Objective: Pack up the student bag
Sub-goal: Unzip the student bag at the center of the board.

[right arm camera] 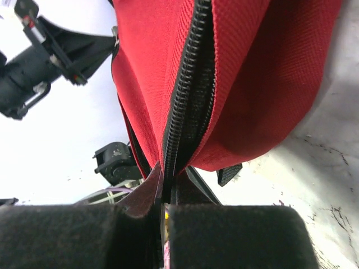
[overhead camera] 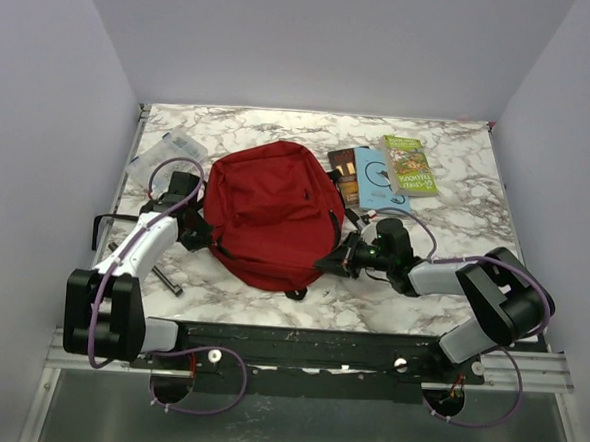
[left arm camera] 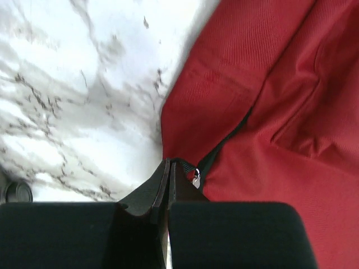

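Note:
The student bag [overhead camera: 271, 210], a dark red backpack, lies flat in the middle of the marble table [overhead camera: 454, 241]. My left gripper [overhead camera: 202, 233] is at the bag's left edge. In the left wrist view its jaws [left arm camera: 169, 164] are shut on a black pull strap with a small metal ring [left arm camera: 196, 178], beside the red fabric [left arm camera: 269, 112]. My right gripper [overhead camera: 324, 264] is at the bag's near right edge. It [right arm camera: 168, 171] is shut on the bag's edge where the black zipper [right arm camera: 188, 95] ends; the zipper looks open there.
Three books lie at the back right: a brown one [overhead camera: 344, 174], a light blue one [overhead camera: 378, 182], a green one [overhead camera: 411, 165]. A clear plastic case [overhead camera: 164, 157] sits back left. A dark pen-like object [overhead camera: 167, 282] lies near the left arm. Walls enclose the table.

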Controlling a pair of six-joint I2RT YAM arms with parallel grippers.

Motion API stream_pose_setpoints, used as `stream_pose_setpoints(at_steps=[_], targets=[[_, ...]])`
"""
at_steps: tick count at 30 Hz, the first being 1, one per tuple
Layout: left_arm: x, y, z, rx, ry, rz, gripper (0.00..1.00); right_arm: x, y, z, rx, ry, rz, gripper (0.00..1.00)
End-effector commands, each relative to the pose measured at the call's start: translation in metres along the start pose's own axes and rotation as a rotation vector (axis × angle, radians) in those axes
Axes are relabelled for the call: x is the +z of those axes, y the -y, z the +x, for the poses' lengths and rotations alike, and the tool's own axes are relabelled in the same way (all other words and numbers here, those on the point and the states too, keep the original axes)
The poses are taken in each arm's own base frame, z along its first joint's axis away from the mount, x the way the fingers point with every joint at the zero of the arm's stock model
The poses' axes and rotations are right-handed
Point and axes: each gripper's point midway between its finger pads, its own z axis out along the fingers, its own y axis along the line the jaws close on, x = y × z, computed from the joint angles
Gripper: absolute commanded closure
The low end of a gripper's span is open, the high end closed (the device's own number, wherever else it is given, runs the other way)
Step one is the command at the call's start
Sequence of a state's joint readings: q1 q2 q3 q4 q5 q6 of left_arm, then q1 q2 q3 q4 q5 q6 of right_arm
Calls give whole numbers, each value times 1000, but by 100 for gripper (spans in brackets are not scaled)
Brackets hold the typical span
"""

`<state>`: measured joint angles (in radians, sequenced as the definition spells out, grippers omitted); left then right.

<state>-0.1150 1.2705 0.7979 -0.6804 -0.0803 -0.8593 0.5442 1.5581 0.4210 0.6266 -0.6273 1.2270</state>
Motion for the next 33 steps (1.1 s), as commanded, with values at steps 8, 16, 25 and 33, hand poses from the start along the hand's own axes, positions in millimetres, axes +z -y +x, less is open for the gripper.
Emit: stream_pose_setpoints(at_steps=[8, 16, 25, 33], targets=[[-16, 56, -36, 94, 10, 332, 100, -4, 4, 7, -210, -114, 46, 100], [-36, 40, -5, 133, 16, 422, 45, -21, 11, -10, -306, -25, 218, 47], [-102, 86, 5, 407, 88, 651, 19, -62, 4, -70, -313, 199, 338, 27], [-158, 150, 59, 757, 9, 894, 15, -114, -9, -160, -157, 481, 230, 21]])
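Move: Both hands have hold of the student bag: the left fingertips are on the zipper pull at its left corner, with the end of the zipper about 3 cm ahead; the right fingers pinch the bag's near right edge. From the left hand, a black rod lies some 10 cm back and 9 cm left. From the right, the bag's black tab is about 6 cm back and 6 cm left, and the blue book is roughly 20 cm ahead and 12 cm right. Draw the zipper pull about 3 cm forward with the left gripper while the right keeps its pinch and stays in place, then open both grippers and let go. Bring the left one back a little, then up and right over the bag, tipping its fingers up and turning clockwise; swing the right some 12 cm right and 9 cm forward, rising slightly, away from the bag towards the blue book. ##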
